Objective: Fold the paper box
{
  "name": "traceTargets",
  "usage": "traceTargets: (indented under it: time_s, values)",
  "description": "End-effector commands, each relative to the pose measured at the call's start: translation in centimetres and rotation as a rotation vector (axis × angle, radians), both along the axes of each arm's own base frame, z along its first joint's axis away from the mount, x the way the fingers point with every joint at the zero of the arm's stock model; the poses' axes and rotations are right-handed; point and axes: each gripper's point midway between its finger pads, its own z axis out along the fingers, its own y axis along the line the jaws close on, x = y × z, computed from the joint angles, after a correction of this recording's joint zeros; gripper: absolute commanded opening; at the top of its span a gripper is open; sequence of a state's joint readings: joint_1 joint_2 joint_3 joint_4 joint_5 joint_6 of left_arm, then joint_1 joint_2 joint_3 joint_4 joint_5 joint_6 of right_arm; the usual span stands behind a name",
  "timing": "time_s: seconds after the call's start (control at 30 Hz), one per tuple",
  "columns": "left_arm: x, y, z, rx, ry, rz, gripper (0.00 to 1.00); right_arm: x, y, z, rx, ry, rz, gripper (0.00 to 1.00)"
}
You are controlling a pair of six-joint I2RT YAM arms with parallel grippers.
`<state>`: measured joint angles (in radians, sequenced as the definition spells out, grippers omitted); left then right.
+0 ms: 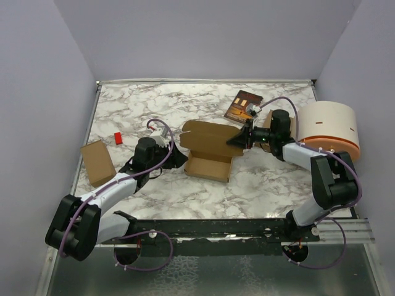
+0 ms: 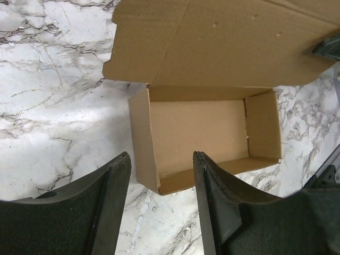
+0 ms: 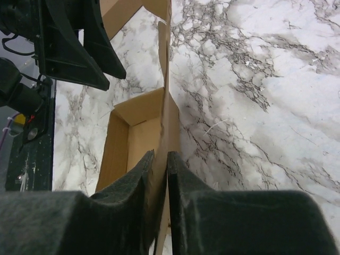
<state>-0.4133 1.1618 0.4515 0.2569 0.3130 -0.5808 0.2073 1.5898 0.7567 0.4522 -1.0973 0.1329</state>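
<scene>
The paper box sits mid-table as an open tan tray with its lid flap raised behind it. My right gripper holds the lid's right edge. In the right wrist view the thin cardboard lid stands edge-on between the fingers of the right gripper, which are closed on it. My left gripper hovers at the tray's left end. In the left wrist view the left gripper stands open just short of the near corner of the paper box, touching nothing.
A second tan cardboard box lies at the left edge, with a small red block beside it. A dark printed booklet lies at the back. A round white drum with an orange band stands at the right.
</scene>
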Motion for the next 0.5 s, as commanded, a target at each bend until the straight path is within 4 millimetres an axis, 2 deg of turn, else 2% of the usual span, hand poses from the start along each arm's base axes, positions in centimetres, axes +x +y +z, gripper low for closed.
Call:
traceTargets:
  time_s: [0.0,0.2,0.3,0.47]
  values:
    - [0.6,0.3,0.3,0.011,-0.017,0.018,0.53,0.9,-0.2,0.5,-0.001,-0.019,-0.010,0.19]
    - [1.0,0.4,0.9,0.020,-0.037,0.028,0.53,1.3,-0.6,0.6,-0.003,-0.022,-0.026,0.29]
    - [1.4,0.4,1.6,0.018,-0.056,0.034,0.53,1.7,-1.0,0.6,-0.009,-0.022,-0.047,0.39]
    - [2.3,1.1,3.2,0.036,-0.108,0.067,0.54,2.6,-2.3,1.0,-0.032,-0.046,-0.079,0.65]
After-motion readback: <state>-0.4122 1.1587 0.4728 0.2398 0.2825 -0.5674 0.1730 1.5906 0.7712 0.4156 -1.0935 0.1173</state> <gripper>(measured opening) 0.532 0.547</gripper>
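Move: The right hand still has the right edge of the upright box lid between its finger pads; the lid's middle lies about 7 cm to its left, 1 cm ahead and roughly level. The open box tray is some 7 cm left, 4 cm back and 11 cm below; the orange-and-black booklet is roughly 18 cm ahead, 6 cm right and 13 cm below. From the left hand, the lid's middle is about 5 cm ahead, 9 cm right and 3 cm higher. The right hand lets go of the lid's edge, its fingers spreading from nearly shut to about half open while they still point left along the lid and the wrist hardly turns. As they part, the hand eases about 1 cm to the right, away from the lid's middle, and about 1 cm forward at an even height, with the lid's edge left standing in the gap between the fingers. ##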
